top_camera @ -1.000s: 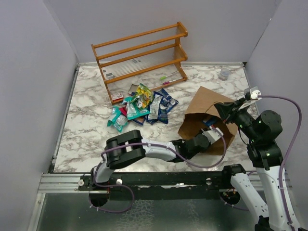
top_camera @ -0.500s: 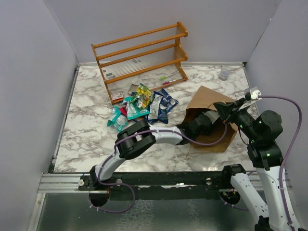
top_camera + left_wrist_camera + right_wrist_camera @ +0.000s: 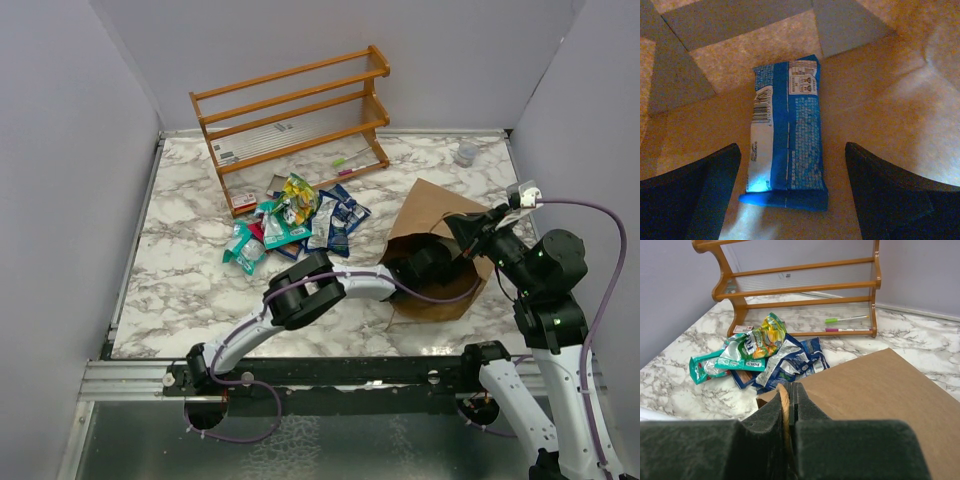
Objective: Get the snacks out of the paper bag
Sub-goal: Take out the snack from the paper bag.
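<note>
The brown paper bag (image 3: 440, 215) lies on its side at the right of the table, its mouth toward the left; it also shows in the right wrist view (image 3: 880, 385). My right gripper (image 3: 790, 390) is shut on the bag's twisted paper handle (image 3: 784, 405) and holds the mouth up. My left gripper (image 3: 787, 192) is inside the bag, open, its jaws on either side of a blue-and-white snack packet (image 3: 787, 135) lying flat on the bag's floor. A pile of snacks (image 3: 295, 225), blue, teal and yellow-green, lies on the table left of the bag and shows in the right wrist view (image 3: 757, 352).
A wooden three-shelf rack (image 3: 295, 125) lies tilted at the back, with pens on its lower shelf (image 3: 845, 320). A small grey cup (image 3: 466, 153) stands at the back right corner. Grey walls close in both sides of the marble table (image 3: 190, 270).
My left arm has swung right and reached deeper into the bag's mouth. The right gripper has stayed where it was, holding the handle.
</note>
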You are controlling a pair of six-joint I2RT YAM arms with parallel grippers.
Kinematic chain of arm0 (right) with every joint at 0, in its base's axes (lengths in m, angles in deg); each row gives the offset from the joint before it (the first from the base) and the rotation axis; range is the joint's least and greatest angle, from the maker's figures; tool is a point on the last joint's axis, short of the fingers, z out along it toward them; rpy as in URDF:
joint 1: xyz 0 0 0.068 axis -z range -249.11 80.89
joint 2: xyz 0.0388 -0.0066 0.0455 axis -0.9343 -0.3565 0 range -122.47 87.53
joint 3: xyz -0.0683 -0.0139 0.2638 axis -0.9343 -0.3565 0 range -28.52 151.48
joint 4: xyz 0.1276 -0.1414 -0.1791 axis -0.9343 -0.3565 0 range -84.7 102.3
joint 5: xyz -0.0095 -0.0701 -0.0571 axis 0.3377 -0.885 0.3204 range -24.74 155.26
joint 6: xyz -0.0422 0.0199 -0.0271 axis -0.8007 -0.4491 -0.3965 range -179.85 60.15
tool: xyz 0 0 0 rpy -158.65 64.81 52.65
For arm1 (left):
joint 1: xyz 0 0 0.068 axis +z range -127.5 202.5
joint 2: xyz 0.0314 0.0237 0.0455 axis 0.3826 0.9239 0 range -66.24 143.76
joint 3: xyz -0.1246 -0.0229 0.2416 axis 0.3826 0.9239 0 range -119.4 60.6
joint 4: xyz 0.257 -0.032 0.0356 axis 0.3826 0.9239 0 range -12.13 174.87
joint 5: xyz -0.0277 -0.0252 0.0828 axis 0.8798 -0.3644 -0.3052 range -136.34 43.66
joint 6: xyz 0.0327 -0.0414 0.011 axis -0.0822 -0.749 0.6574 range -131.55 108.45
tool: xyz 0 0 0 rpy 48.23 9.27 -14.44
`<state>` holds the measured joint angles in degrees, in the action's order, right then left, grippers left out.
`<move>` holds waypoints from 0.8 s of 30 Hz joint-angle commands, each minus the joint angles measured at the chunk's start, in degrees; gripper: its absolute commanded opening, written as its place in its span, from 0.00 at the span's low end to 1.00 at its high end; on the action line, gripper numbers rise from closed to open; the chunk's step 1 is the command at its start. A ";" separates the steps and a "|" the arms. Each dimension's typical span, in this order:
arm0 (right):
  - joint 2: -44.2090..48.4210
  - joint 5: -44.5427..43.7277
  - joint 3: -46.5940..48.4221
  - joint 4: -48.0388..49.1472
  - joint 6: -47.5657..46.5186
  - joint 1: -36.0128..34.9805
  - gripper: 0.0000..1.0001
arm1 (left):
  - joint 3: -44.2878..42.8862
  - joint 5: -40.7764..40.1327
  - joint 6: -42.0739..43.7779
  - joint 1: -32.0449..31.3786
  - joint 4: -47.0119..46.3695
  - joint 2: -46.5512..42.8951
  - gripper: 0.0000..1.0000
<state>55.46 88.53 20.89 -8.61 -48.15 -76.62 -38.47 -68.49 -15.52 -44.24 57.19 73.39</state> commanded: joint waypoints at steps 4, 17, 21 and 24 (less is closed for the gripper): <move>0.17 1.15 1.43 1.32 -0.20 -0.14 0.02 | -5.24 -1.05 1.64 1.86 5.27 5.25 0.88; -0.36 0.34 1.77 1.18 -0.29 -0.14 0.02 | -3.36 4.22 0.56 2.40 9.32 2.07 0.29; -0.23 -0.18 1.46 1.39 -0.28 -0.14 0.02 | 0.88 4.24 0.47 2.34 7.55 -2.52 0.27; -0.27 -0.40 1.45 1.53 -0.33 -0.14 0.02 | 3.72 4.85 0.00 2.27 7.10 -6.00 0.26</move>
<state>55.09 88.63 20.91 -8.63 -48.15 -76.62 -38.36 -65.63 -14.80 -41.97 62.19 72.69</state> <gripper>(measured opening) 0.025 0.282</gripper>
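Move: The last blue snack packet lies inside the bag between the left hand's open fingers, its middle about 4 cm ahead, 2 cm to the right and 2 cm below. Just past it the bag's folded bottom stands roughly 9 cm ahead and 7 cm right of the hand. The handle in the right gripper is some 28 cm up, 8 cm back and 2 cm left. From the right hand, the packet is about 12 cm ahead, 4 cm right and 30 cm down. The left fingers close from wide open and pinch the packet near its near end, after the hand slides about 2.5 cm forward and a little down along it. With the packet gripped, the hand then starts back out, roughly 1 cm back and 1.5 cm to its left. The right hand stays put, still holding the bag's handle. ##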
